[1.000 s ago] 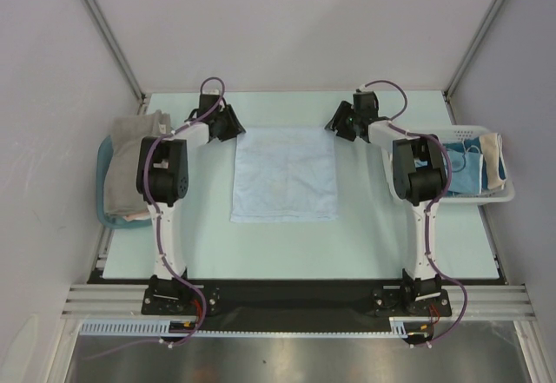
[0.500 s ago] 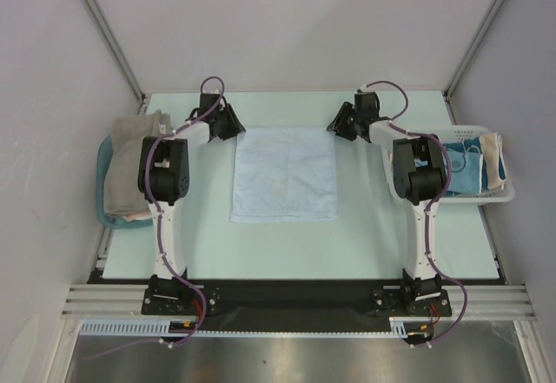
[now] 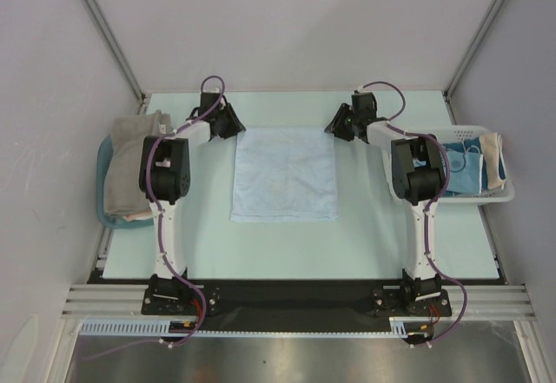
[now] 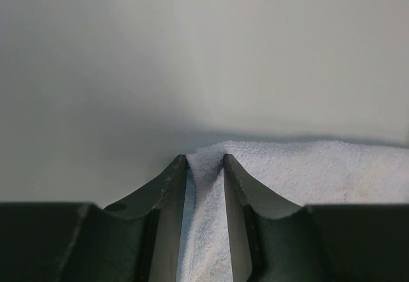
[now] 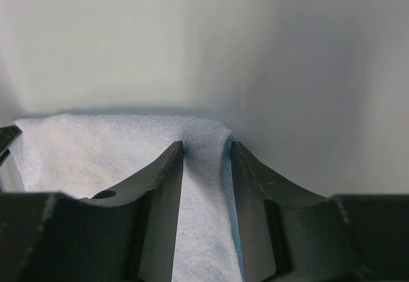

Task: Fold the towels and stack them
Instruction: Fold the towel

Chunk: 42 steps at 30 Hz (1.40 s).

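Observation:
A plain light blue towel (image 3: pixel 284 174) lies flat in the middle of the table. My left gripper (image 3: pixel 233 127) is at its far left corner and my right gripper (image 3: pixel 334 127) at its far right corner. In the left wrist view, the towel (image 4: pixel 211 231) bunches up between the fingers of the left gripper (image 4: pixel 204 160), which is closing on that corner. The right wrist view shows the same: the towel's corner (image 5: pixel 201 218) is between the closing fingers of the right gripper (image 5: pixel 206 146). A grey-beige towel (image 3: pixel 130 161) lies folded at the left. Blue towels (image 3: pixel 465 170) lie in the basket.
A shallow teal tray (image 3: pixel 106 218) at the table's left edge carries the grey-beige towel. A white mesh basket (image 3: pixel 486 199) stands at the right edge, with a tan towel end (image 3: pixel 493 161) hanging over its rim. White walls close in the back and sides.
Both grippers have narrowed onto the towel's far corners. The right gripper has shifted slightly to the left. The towel has not moved.

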Each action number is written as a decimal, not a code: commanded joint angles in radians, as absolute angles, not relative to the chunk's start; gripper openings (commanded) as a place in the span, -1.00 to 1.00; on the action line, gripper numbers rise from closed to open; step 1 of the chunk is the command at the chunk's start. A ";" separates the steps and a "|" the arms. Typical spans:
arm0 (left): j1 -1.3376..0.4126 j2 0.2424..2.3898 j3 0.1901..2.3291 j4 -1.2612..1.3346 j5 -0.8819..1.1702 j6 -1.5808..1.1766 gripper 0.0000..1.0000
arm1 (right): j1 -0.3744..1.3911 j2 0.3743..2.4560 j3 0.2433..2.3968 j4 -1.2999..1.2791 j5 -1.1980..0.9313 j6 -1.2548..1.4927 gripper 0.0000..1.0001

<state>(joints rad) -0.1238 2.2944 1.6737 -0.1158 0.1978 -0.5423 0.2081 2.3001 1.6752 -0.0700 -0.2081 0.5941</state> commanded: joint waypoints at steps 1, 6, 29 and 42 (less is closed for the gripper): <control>-0.114 2.321 1.724 -0.114 0.222 -0.554 -0.30 | 0.206 2.321 1.689 -0.054 -0.212 0.595 -0.19; -0.112 2.333 1.750 -0.114 0.236 -0.552 -0.42 | 0.201 2.342 1.732 -0.075 -0.222 0.588 -0.31; -0.078 2.258 1.743 0.173 0.368 -0.526 -1.00 | 0.160 2.313 1.850 -0.029 -0.252 0.503 -1.00; -0.080 1.959 1.316 0.399 0.370 -0.581 -0.99 | 0.209 2.031 1.479 0.106 -0.224 0.488 -1.00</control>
<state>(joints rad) -0.0910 2.0964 1.4040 0.2729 0.3737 -0.5579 0.1902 2.1483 1.5276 0.0357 -0.2493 0.5117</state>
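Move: The white towel's far left corner already lies between the left hand's open fingertips, and its far right corner between the right hand's, barely a centimetre farther right. From the left hand the towel's middle is some 16 cm back and 14 cm to the right. The blue tub stands about 31 cm left and 16 cm back of the left hand; the white basket is about 35 cm right and 12 cm back of the right hand. The towel's two far corners are pinched as both hands shut fully, the right sinking nearly 1 cm first. Still gripping, the hands draw the far edge forward 3 to 4 cm while starting to rise, then swing back towards their bases by about 5 cm as they climb on, the left to roughly 8 cm up with its fingers tipping up and forward some 15 degrees, the right about half as high. ##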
